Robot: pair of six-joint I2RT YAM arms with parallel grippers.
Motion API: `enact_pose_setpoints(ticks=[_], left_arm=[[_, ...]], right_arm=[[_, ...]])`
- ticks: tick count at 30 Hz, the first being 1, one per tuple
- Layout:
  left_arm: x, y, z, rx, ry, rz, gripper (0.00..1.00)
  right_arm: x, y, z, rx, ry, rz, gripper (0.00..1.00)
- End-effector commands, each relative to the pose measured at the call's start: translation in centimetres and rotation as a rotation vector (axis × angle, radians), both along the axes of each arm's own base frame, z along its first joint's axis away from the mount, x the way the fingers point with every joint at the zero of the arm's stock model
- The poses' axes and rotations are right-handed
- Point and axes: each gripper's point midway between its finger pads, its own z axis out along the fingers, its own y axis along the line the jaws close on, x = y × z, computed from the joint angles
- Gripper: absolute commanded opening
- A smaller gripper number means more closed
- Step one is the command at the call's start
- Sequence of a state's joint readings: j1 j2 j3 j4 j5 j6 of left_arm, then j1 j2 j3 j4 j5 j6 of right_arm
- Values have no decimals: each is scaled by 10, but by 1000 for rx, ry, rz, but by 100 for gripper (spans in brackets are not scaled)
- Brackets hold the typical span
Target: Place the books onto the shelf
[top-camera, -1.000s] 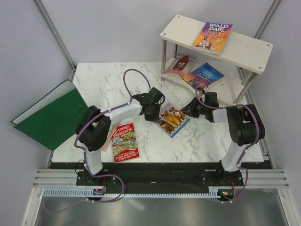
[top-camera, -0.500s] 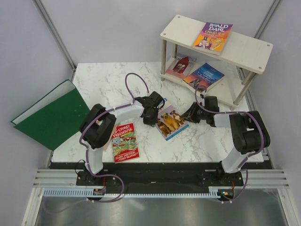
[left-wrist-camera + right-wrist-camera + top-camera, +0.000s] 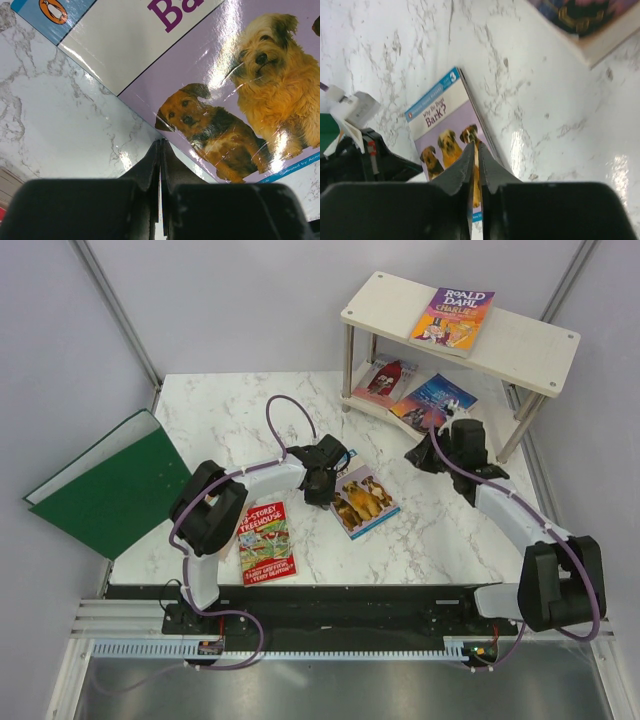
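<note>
The brown dogs book (image 3: pixel 362 500) lies flat on the marble table (image 3: pixel 230 410). My left gripper (image 3: pixel 325 490) is shut, its tips (image 3: pixel 160 142) at the left edge of the dogs cover (image 3: pixel 240 100). My right gripper (image 3: pixel 414 461) hangs above the table between that book and the shelf (image 3: pixel 520 345); it is shut (image 3: pixel 476 145) with nothing in it, and the dogs cover (image 3: pixel 440 130) lies below. The Roald Dahl book (image 3: pixel 452 320) rests on the top board. The red figure book (image 3: pixel 385 378) and dark blue book (image 3: pixel 435 400) lie on the lower board. The Treehouse book (image 3: pixel 265 540) is by the left arm.
A large green folder (image 3: pixel 110 485) lies off the table's left edge. A tan book edge (image 3: pixel 232 530) shows under the left arm. A silver shelf leg (image 3: pixel 347 370) stands near the table's middle back. The dark blue book's corner (image 3: pixel 580 15) shows in the right wrist view.
My right gripper has left the dogs book's right edge, risen and swung back toward the shelf. The dogs book slid slightly left and lies flat. The left gripper has barely moved.
</note>
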State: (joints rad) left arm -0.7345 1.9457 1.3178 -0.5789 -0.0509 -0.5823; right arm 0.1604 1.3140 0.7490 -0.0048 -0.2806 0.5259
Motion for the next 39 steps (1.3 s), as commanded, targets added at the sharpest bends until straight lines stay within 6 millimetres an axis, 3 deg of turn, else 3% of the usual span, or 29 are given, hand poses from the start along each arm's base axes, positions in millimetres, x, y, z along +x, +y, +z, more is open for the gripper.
enact_pose_setpoints(ticks=[1,2,3,5,6,8,9,11,12,21,27,39], left_arm=[[2,3,6,-6,-17,23,2],[2,2,6,-11,-18,21,2],[2,1,9,-16,-21,21,2],[1,0,11,-21,-21,18,2],[1,0,13,-25,-26,20,2],[2,-1,14,-28,-29,18,2],[2,-1,15,-30,-29,19,2],[2,-3,15,-38,-24,17,2],[2,-4,15,-41,-23,17,2],[0,-6,13,-50,-9,16,2],[-4,-5,13,-55,-5,13,2],[-10,-1,10,-52,9,14,2]], right_arm=[[25,-19,12,-199,-7,-9,0],[38,-18,23,-225,-34,7,0],[41,-17,9,-244,16,20,0],[58,-17,19,-281,0,24,0],[59,-16,5,-306,52,36,0],[73,-20,11,-357,52,9,0],[74,-23,-3,-390,98,14,0],[84,-29,0,-437,102,-18,0],[84,-33,-9,-465,135,-21,0],[97,-77,-23,-660,192,-230,0],[104,-90,-35,-713,216,-309,0],[100,-113,-21,-755,200,-425,0]])
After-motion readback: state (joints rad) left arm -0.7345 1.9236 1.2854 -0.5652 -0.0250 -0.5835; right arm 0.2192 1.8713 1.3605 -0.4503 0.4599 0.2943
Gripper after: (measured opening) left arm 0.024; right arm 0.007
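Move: Jane Eyre, lying askew on the lower shelf, has its middle some 20 cm ahead of the right hand, about 10 cm to its right and 5 cm lower. The red-covered book on the same board is about 28 cm ahead and 2 cm left of that hand, also 5 cm lower; the dog book on the table is 2 cm back, 8 cm left and 12 cm below. From the left hand, Jane Eyre lies about 26 cm ahead, 25 cm right and 5 cm up. The right hand leaves the dog book's side and sweeps forward about 9 cm, its fingers finishing shutting as it starts; it first lifts some 3 cm, then sinks about 8 cm while swinging 10 cm to the right towards Jane Eyre's near edge. Its wrist turns nearly 50 degrees, so that the fingers, pointing ahead and left at first, end pointing more steeply down and off to the right, and the shut tips come up against that near edge close to the book's right corner. ##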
